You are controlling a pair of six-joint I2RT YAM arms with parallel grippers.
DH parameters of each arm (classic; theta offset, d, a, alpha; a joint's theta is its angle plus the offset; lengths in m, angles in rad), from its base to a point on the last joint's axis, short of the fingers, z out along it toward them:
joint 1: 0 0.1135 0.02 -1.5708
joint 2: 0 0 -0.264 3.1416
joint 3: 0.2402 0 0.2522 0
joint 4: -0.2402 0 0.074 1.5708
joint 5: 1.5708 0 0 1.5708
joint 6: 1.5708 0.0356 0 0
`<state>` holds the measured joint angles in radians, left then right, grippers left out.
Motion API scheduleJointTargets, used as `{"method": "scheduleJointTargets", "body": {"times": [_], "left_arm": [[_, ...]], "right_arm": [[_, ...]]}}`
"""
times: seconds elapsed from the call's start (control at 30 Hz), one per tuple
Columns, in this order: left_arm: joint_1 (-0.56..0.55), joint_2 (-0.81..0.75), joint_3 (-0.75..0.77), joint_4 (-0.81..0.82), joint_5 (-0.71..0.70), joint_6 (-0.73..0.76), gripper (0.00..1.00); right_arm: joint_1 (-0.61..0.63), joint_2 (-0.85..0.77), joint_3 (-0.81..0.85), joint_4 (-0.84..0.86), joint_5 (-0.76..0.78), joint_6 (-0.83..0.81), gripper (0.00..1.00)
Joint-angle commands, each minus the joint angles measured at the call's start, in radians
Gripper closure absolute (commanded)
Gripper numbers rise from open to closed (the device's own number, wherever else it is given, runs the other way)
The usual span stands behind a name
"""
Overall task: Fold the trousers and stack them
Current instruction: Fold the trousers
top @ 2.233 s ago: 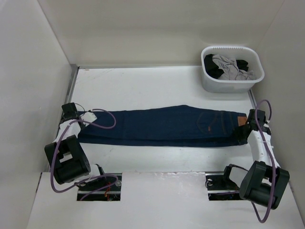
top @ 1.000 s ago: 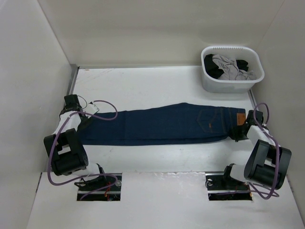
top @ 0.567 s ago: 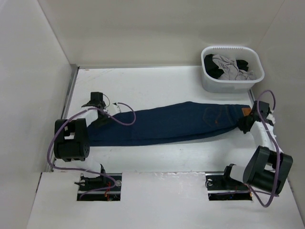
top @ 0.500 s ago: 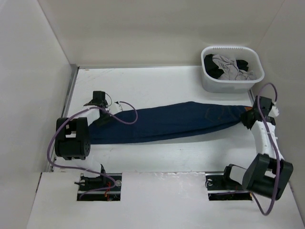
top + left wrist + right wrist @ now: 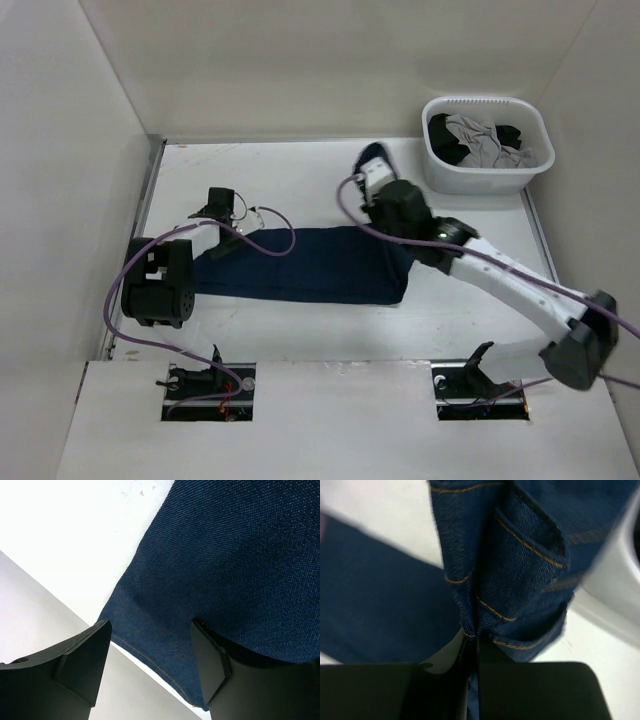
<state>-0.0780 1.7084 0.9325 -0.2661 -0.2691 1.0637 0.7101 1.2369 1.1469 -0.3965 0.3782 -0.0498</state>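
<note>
The trousers (image 5: 300,265), dark blue denim, lie across the middle of the table with their right part doubled back over the legs. My right gripper (image 5: 374,178) is shut on the waist end and holds it lifted above the fold. In the right wrist view the pinched cloth (image 5: 520,555) shows orange pocket stitching, gathered into the shut gripper (image 5: 472,650). My left gripper (image 5: 218,203) hovers at the leg end, open. In the left wrist view the leg hem (image 5: 225,555) lies under the wide-apart fingers (image 5: 82,665), which hold nothing.
A white basket (image 5: 440,175) with grey and black garments stands at the back right, close to the raised waist end. White walls close in the table on the left, back and right. The right arm (image 5: 500,285) stretches diagonally across the table's right half.
The right gripper closed on the waist end, lifted it and carried it left over the legs, halving the trousers' length. The left gripper shifted away from the near left edge and opened.
</note>
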Motion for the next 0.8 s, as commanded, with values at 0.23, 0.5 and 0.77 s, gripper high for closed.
{"method": "scheduleJointTargets", "body": {"times": [0.23, 0.5, 0.77], "left_arm": [[0.037, 0.083, -0.009, -0.022, 0.048, -0.108, 0.35], [0.037, 0.091, 0.011, -0.033, 0.045, -0.128, 0.35], [0.036, 0.099, 0.038, -0.042, 0.044, -0.131, 0.34]], "right_arm": [[0.321, 0.427, 0.218, 0.058, 0.143, 0.076, 1.0], [0.36, 0.536, 0.269, -0.007, 0.263, 0.281, 1.0], [0.206, 0.299, 0.159, -0.084, 0.55, 0.593, 1.0]]}}
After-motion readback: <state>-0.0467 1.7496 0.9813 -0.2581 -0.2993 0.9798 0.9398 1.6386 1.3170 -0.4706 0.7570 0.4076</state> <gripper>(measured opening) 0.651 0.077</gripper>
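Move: The right hand already holds the trousers' waist end in the air; the legs lying on the table, where it is being taken, have their middle about 17 cm to its left, 5 cm back and 24 cm below. The laundry basket stands some 25 cm to its right and 19 cm ahead, roughly 17 cm lower. From the left hand, low over the left end, that middle is about 16 cm right, 4 cm back and 3 cm below. Still pinching the waist end, the right hand swings about 16 cm left and down, then 9 right, rising. ##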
